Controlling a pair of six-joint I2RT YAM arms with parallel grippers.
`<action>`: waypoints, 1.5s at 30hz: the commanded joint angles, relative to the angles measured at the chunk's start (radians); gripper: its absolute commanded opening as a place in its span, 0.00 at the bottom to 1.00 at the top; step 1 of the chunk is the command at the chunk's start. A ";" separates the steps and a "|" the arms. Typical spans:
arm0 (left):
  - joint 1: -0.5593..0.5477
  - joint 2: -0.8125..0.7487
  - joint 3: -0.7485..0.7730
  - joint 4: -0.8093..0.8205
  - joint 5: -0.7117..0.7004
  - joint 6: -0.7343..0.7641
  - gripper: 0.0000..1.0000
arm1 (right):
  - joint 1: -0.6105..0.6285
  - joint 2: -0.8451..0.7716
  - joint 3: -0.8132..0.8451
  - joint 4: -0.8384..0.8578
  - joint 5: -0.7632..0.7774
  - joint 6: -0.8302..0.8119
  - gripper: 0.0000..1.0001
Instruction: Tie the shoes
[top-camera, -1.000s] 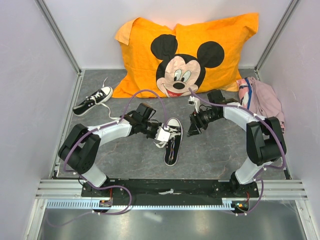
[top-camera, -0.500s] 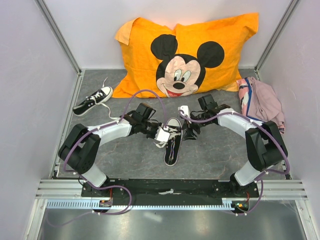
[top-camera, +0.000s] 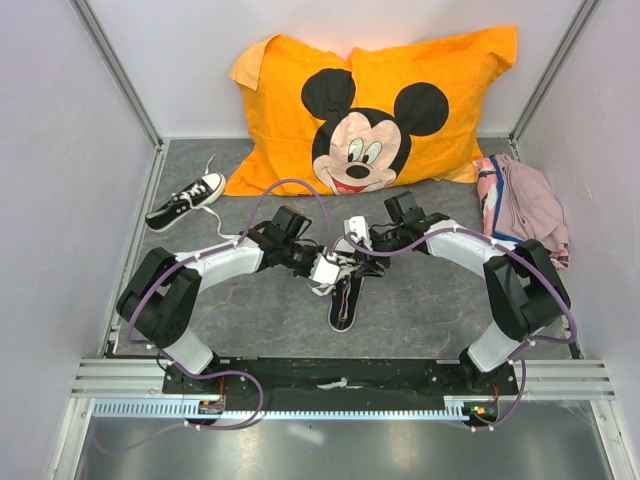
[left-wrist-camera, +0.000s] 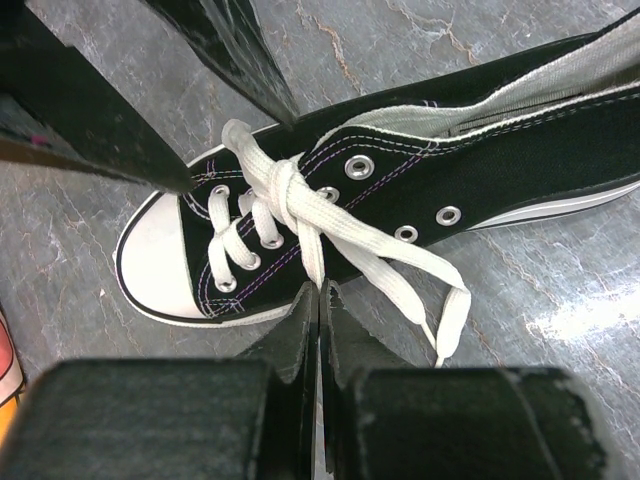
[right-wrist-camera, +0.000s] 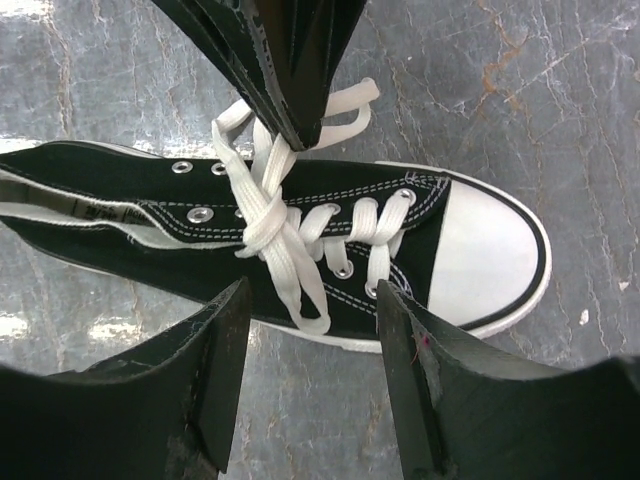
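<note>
One black shoe (top-camera: 342, 310) with a white toe cap lies at the table's centre between both arms. Its white laces (left-wrist-camera: 285, 190) are crossed in a half-knot over the eyelets. My left gripper (left-wrist-camera: 320, 296) sits beside the shoe's side, shut on one lace end that runs from the knot into the jaws. My right gripper (right-wrist-camera: 312, 290) is open on the opposite side of the shoe, a lace loop (right-wrist-camera: 305, 300) lying between its fingertips, untouched. From above the left gripper (top-camera: 338, 271) and right gripper (top-camera: 360, 262) almost meet over the shoe. A second shoe (top-camera: 187, 201) lies at the far left.
An orange Mickey Mouse pillow (top-camera: 370, 110) leans against the back wall. A pink cloth bundle (top-camera: 525, 205) lies at the right wall. Metal frame posts and white walls enclose the grey table (top-camera: 420, 310).
My right arm has swung left from beside the shoe to right over it, and its jaws have narrowed a little. The left gripper has stayed shut on the lace.
</note>
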 joint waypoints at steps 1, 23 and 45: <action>0.009 0.000 0.006 0.021 0.034 0.033 0.01 | 0.031 0.023 0.005 0.060 0.016 -0.008 0.60; 0.050 -0.065 -0.039 -0.005 0.004 0.016 0.02 | -0.027 -0.069 -0.043 -0.027 0.196 -0.023 0.00; 0.056 -0.072 -0.042 -0.030 -0.005 0.004 0.02 | -0.072 -0.061 -0.047 -0.072 0.331 -0.091 0.00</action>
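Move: The left fingers still grip a lace; the knot lies about 4 cm to that hand's right and 2 cm ahead, a little below it, and the free lace loop is some 7 cm to its right, 4 cm ahead and 1 cm below. From the open right hand the loop's end is about 2 cm below, 1 cm left and level fore and aft; the knot sits roughly 4 cm left and 2 cm back, and the toe cap about 7 cm ahead and 2 cm left. Down some 2.5 cm around the end of the lace loop, edging left at first, the right hand shuts its fingers and pinches the loop, then draws it about 4 cm to the right, rising slightly and tilting roughly 10 degrees. The left hand keeps its grip on its own lace and gives about 1 cm to the left and forward, holding against the pull across the knot. ##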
